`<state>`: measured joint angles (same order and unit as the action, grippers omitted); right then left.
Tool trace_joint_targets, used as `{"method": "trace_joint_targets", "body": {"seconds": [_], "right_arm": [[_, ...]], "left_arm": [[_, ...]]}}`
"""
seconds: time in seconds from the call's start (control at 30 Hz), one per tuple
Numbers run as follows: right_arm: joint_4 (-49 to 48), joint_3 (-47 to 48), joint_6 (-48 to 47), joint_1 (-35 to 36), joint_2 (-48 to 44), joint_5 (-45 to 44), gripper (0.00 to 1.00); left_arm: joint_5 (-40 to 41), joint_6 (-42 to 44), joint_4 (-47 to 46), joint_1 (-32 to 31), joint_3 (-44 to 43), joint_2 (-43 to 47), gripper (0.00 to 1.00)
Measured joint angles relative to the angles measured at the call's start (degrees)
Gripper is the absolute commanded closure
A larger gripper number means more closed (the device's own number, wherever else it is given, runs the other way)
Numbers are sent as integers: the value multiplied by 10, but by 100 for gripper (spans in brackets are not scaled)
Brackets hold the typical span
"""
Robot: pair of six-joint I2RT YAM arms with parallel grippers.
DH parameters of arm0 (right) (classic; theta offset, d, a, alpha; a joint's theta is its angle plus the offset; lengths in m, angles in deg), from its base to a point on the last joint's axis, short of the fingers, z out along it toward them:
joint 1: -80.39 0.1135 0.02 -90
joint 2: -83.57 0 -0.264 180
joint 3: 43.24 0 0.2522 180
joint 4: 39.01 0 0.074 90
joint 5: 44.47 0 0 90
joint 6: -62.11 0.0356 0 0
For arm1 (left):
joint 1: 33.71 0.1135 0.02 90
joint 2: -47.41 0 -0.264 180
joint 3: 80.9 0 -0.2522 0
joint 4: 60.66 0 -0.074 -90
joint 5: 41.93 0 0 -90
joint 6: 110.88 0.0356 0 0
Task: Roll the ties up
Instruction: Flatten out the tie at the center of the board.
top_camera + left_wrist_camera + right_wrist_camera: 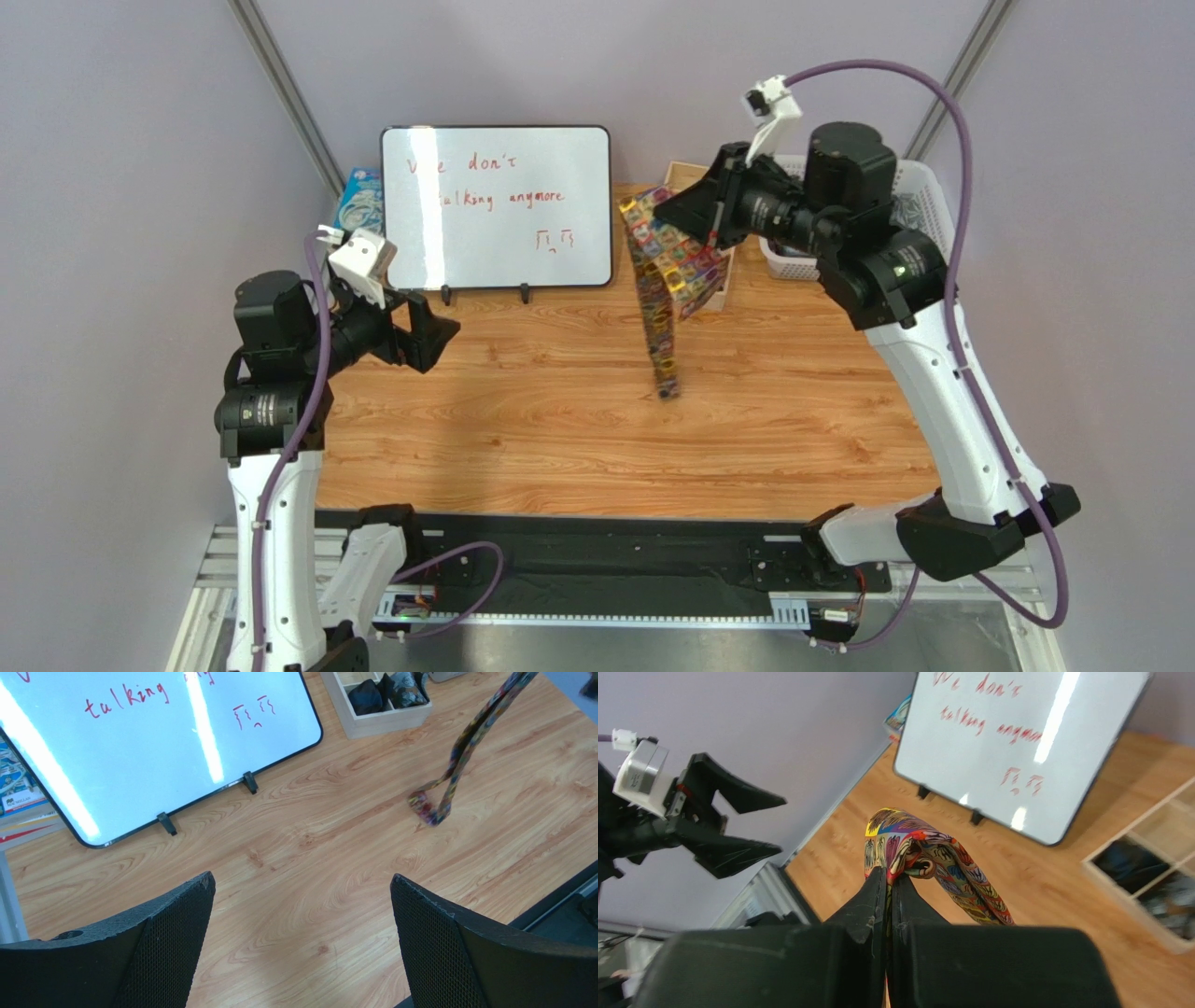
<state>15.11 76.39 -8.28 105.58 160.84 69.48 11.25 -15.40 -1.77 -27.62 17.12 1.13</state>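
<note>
A multicoloured yellow-red tie (662, 273) hangs doubled from my right gripper (697, 213), which is shut on its upper fold (917, 847) high above the back of the table. The tie's lower end (428, 807) hangs in the air above the wood. Dark rolled ties (367, 696) lie in the compartments of a wooden box (388, 721) behind it. My left gripper (302, 882) is open with nothing between its fingers, held above the left part of the table (561, 406) well away from the tie. In the top view it (435, 333) points to the right.
A whiteboard (498, 207) with red writing stands on small feet at the back left. Books (17, 791) lie behind its left edge. A white basket (919, 196) sits at the back right behind the right arm. A black rail (617, 553) runs along the near edge.
</note>
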Motion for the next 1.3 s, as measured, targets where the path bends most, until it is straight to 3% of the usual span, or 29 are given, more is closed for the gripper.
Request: {"method": "trace_joint_targets", "body": {"seconds": [0.2,0.33,0.43,0.6,0.8,0.93,1.3], "right_arm": [[2,14,73,110,7,-59,100],[1,29,116,123,-7,-116,100],[16,-40,158,76,-51,-157,100],[94,-284,208,-51,-127,-183,100],[164,-511,196,-240,-92,-135,100],[176,-526,150,-325,-22,-73,100],[151,-487,16,-371,70,-19,100]], "left_arm": [[-4,8,3,0,16,6,0],[-10,17,4,0,20,0,1],[-32,51,5,0,21,-7,1],[-83,130,24,-2,49,-28,1],[-97,223,46,-42,75,-123,4],[-90,280,43,-98,91,-193,5],[-39,349,-66,-258,61,-386,4]]}}
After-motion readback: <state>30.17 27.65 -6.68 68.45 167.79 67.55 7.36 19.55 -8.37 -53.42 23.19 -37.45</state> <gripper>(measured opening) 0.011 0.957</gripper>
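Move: The tie already hangs pinched in the closed right fingers. From that hand, the bare middle of the table lies some 42 cm below, about 5 cm back and 9 cm to the left. The sorting box stands about 23 cm ahead and 4 cm to the hand's right, the whiteboard some 18 cm ahead and 32 cm left, both well below. From the empty left hand, the hanging tie's middle is roughly 36 cm right, 5 cm ahead and 10 cm lower. The tie, still pinched in the right fingers, is swung a little left and back, then whipped down some 37 cm and to the right, the wrist tipping about 70 degrees to point down; near the table the hand slows. The left hand, fingers wide open, waits, then sinks about 20 cm and goes right towards the tie's narrow end, turning clockwise. ##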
